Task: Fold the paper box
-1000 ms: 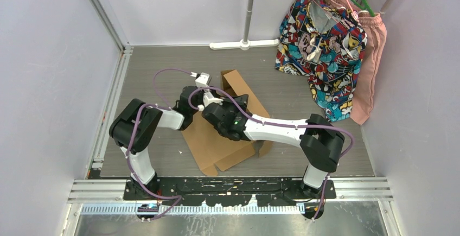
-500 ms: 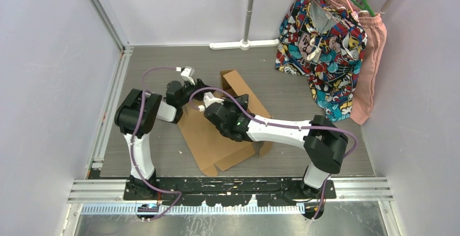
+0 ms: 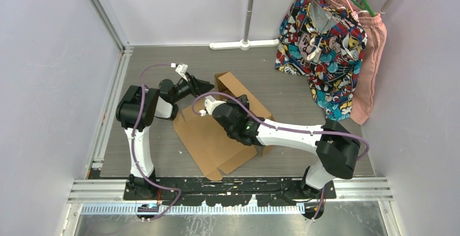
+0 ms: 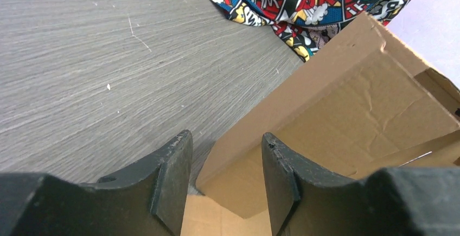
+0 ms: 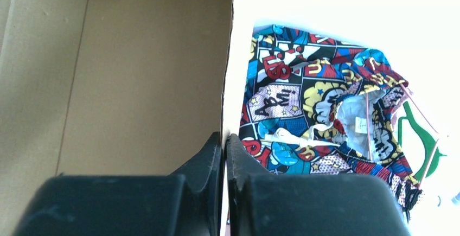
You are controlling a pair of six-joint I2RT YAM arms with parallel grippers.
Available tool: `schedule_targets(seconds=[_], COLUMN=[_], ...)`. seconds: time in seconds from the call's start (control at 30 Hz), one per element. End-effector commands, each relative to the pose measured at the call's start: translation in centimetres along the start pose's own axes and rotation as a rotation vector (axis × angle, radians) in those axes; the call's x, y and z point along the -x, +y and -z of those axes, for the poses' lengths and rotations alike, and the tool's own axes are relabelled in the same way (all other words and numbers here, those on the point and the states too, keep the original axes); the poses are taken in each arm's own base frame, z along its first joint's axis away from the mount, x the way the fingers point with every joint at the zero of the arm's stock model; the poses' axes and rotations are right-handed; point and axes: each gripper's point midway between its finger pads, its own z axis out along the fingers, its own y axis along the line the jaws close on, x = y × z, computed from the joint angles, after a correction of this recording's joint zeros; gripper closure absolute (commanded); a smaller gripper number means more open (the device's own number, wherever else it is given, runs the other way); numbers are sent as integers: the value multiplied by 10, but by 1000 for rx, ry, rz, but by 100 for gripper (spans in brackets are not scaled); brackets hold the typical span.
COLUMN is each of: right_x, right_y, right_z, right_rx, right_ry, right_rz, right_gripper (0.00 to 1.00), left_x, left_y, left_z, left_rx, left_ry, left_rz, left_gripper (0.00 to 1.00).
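The paper box [image 3: 209,138] is a brown cardboard sheet lying mid-table, with a raised wall [image 3: 230,84] at its far end. My left gripper [image 3: 205,83] hovers at the box's far left corner, open. In the left wrist view its fingers [image 4: 176,176] straddle the wall's near corner [image 4: 217,176] without touching it, and the box's inside [image 4: 352,116] opens out to the right. My right gripper [image 5: 224,137] is shut on the thin edge of an upright cardboard panel [image 5: 146,73]. In the top view its fingertips are hidden under the wrist.
A comic-print garment [image 3: 320,40] and a pink one [image 3: 370,68] hang at the back right. A white pole foot [image 3: 244,44] lies at the back wall. Metal rails run along the left side [image 3: 111,106] and the front [image 3: 228,190].
My left gripper has pulled back off the box toward the far left and opened wider. The right gripper has barely moved, and the box has shifted slightly.
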Motion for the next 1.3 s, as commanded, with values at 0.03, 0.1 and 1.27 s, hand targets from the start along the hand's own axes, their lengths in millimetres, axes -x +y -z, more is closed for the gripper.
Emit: schedule_targets(seconds=[0.03,0.1,1.27], right_x=[33,39,86], right_y=[34,32,39], right_z=[-6,-9,-36], right_rx=[145,140,221], right_ry=[-186,-205,-360], right_rz=[4,-4,-45], right_gripper=[92,92,93], left_x=[18,16,59], left_y=[-18,-20,12], left_z=[-1,0,5], left_rx=[-96,-100,152], left_ry=[-35,-29,-131], left_rz=[-72,-72,-195], left_gripper=[49,49,47])
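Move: Just beyond the left hand's half-open fingers stands the box's far end flap, about 5 cm to the right, 2 cm ahead and at about their height. From that hand, the raised wall's middle is some 13 cm right, 3 cm back and slightly higher; the flat panel's middle is about 17 cm back, straight in line and 9 cm below. From the right hand, already gripping the wall's upper edge, the flap is roughly 7 cm ahead, 6 cm left and 6 cm below. Carrying the wall's pinched edge left about 6 cm and forward some 4 cm, the right hand turns it roughly 15 degrees counter-clockwise and brings the end flap to the left gripper. The left hand first eases back about 1 cm, then shifts some 2 cm forward and 2 cm left, fingers staying half open around the flap's near end; whether they touch it can't be seen. ##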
